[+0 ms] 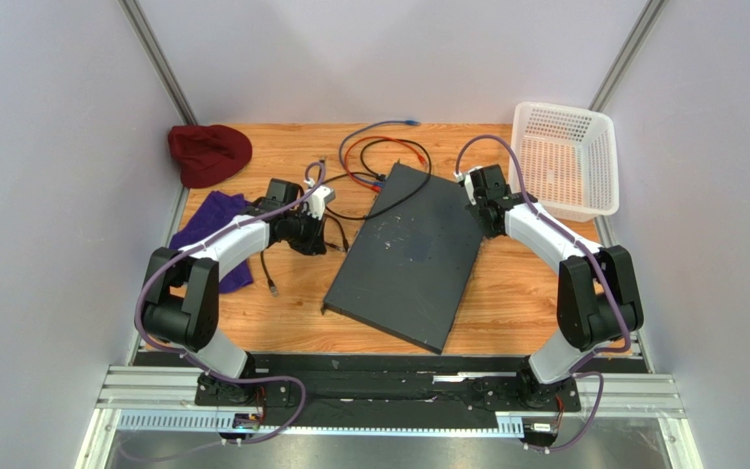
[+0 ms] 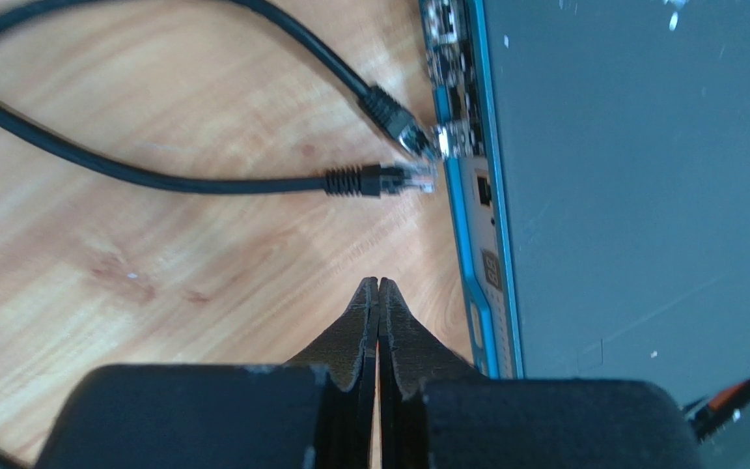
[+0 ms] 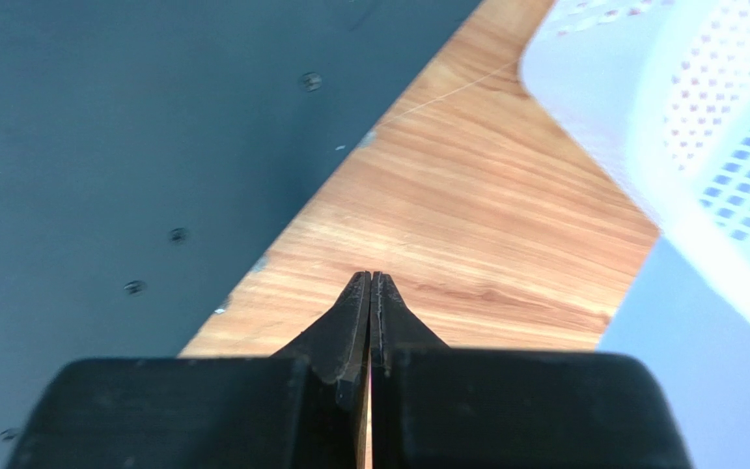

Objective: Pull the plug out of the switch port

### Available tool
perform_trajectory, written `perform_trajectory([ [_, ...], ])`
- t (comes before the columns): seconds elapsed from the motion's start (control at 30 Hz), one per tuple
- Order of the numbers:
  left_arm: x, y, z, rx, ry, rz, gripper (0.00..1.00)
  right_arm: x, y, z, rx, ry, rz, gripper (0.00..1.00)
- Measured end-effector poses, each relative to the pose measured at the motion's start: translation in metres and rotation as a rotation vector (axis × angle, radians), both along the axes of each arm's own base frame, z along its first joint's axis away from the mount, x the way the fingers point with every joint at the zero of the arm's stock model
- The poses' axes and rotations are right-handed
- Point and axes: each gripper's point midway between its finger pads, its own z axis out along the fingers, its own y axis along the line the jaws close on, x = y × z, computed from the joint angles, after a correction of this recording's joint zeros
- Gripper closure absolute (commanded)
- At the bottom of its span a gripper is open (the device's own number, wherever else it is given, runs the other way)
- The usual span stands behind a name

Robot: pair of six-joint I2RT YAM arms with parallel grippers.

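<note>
The switch [image 1: 408, 259] is a big flat dark grey box lying askew mid-table. In the left wrist view its blue-edged front face [image 2: 467, 195] shows. One black plug [image 2: 400, 122] lies slanted just outside a port there. A second black plug [image 2: 389, 181] lies loose on the wood, its clear tip just short of the face. My left gripper [image 2: 378, 283] is shut and empty, a little short of both plugs; from above it [image 1: 328, 237] sits off the switch's left edge. My right gripper [image 3: 370, 277] is shut and empty over bare wood beside the switch's far right corner [image 1: 469, 188].
A white mesh basket [image 1: 565, 158] stands at the back right, close to the right gripper [image 3: 692, 127]. A maroon hat [image 1: 209, 153] and a purple cloth [image 1: 215, 230] lie at the left. Blue, red and black cables [image 1: 379, 156] loop behind the switch.
</note>
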Motion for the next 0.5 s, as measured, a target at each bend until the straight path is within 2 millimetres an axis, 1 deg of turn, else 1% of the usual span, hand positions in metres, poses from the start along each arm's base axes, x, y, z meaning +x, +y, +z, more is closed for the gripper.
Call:
perform_trajectory([
  [0.13,-0.011,-0.001,-0.009,-0.003,0.055,-0.018,1.0,0.008,-0.011,0.007,-0.048,-0.035,-0.004,1.0],
  [0.2,-0.015,0.0,-0.011,-0.003,0.069,-0.023,1.0,0.018,-0.011,0.013,-0.057,-0.059,-0.004,1.0],
  [0.27,-0.017,0.0,-0.012,-0.004,0.074,-0.025,1.0,0.038,-0.007,0.022,-0.049,-0.094,-0.006,1.0],
  [0.37,-0.018,-0.001,-0.012,-0.008,0.081,-0.029,1.0,0.084,0.004,0.034,-0.03,-0.169,-0.012,1.0],
  [0.43,-0.019,-0.002,-0.015,-0.012,0.094,-0.032,1.0,0.11,0.009,0.035,-0.033,-0.206,-0.02,1.0],
  [0.47,-0.019,-0.003,-0.017,-0.011,0.106,-0.033,1.0,0.119,0.008,0.032,-0.044,-0.217,-0.03,1.0],
  [0.5,-0.019,-0.003,-0.02,-0.01,0.118,-0.034,1.0,0.124,0.007,0.029,-0.051,-0.219,-0.037,1.0],
])
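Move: The black plug, lying clear beside the switch's port side, is about 4 cm ahead of the left hand, 4 cm to its right and 5 cm below. A second black plug lies 1 or 2 cm farther to the right, and the switch's middle is some 20 cm right, level with the hand. From the right hand, the black plug lies roughly 36 cm left, level; the switch's middle is 19 cm left, 3 cm back; the white basket's middle is 24 cm ahead, 18 cm right. The black plug is left untouched while the left hand, still shut and empty, sinks and backs off about 2 cm each, easing down and tipping its fingers a little more downward. The right hand, also shut and empty, sweeps some 12 cm forward along the switch's right side towards the basket, rising slightly, its fingertips swinging forward 10 to 15 degrees. ##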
